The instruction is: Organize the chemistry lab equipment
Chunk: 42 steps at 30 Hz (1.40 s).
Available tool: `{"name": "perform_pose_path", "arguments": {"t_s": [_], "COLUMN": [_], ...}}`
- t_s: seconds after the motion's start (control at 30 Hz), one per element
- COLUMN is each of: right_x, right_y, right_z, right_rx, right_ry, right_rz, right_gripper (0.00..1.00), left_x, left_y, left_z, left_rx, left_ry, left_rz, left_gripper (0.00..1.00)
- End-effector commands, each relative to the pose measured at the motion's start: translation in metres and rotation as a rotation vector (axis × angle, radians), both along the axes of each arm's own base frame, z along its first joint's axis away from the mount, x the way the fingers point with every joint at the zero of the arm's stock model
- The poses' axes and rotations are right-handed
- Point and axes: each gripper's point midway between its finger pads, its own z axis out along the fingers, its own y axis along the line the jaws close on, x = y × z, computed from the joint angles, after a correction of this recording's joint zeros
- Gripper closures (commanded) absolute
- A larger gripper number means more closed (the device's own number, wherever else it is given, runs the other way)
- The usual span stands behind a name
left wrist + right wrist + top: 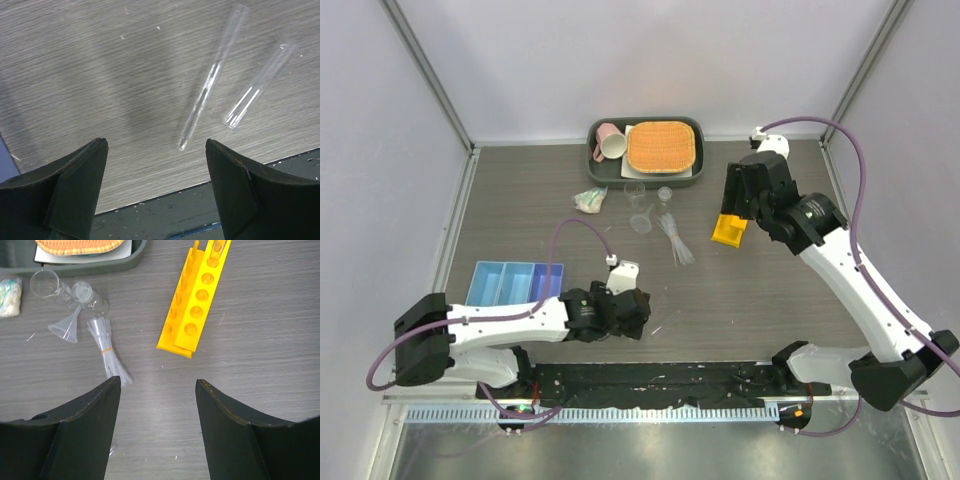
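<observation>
My left gripper (156,144) is open and empty low over the table's near edge. Two thin glass tubes (210,82) (257,85) lie on the wood just beyond its fingertips. My right gripper (158,381) is open and empty above the table, a little short of the yellow tube rack (196,299), also seen in the top view (730,230). A banded bundle of clear pipettes (106,347), a clear funnel (66,329) and small clear beakers (47,284) lie to the rack's left. The blue three-compartment tray (515,282) sits at the left.
A dark tray (645,178) at the back holds a pink mug (611,141) and an orange woven mat (662,146). A small wrapped packet (589,200) lies left of the glassware. A black rail (650,385) runs along the near edge.
</observation>
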Motion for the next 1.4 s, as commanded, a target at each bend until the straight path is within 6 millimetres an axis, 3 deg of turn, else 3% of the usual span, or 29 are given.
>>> {"name": "perform_pose_path", "arguments": {"t_s": [0.0,0.47,0.9,1.37], "right_x": [-0.019,-0.045,-0.049,-0.049], "right_y": [0.005,0.006,0.01,0.024], "right_z": [0.009,0.007,0.001,-0.008], "right_rx": [0.04,0.072,0.072,0.081], "right_ry": [-0.024,-0.028,-0.025,-0.016], "right_rz": [0.041,0.097,0.108,0.133], "right_gripper": [0.33,0.33,0.34,0.34], "left_x": [0.004,-0.014,-0.018,-0.025], "left_y": [-0.016,-0.031,-0.04,-0.026], "left_z": [0.01,-0.021,-0.052,-0.075], "left_rx": [0.004,-0.001,0.014,0.032], "left_ry": [-0.084,-0.065,-0.034,0.003], "left_rz": [0.042,-0.042,-0.098,-0.109], "left_gripper": [0.18,0.31,0.37,0.71]}}
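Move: The thin test tube lies flat, its middle some 6 cm to the left gripper's right, about 2 cm ahead and 6 cm below. Its near end is closer to you than that, and slightly back from the hand. The thicker tube lies about 4 cm right of it and 2 cm nearer the base. The compartment box is some 23 cm to the hand's left and 6 cm ahead. From the right gripper, the thin tube is roughly 16 cm back, 17 cm left and 28 cm below. Bring the left gripper right and slightly back until it is over the near end of the thin test tube, then sink straight to the table, about 6 cm down in all. There narrow the fingers from wide to about a third open, until the tips pinch that end from both sides. Meanwhile draw the open, empty right gripper back some 5 cm, lowering it a little. ##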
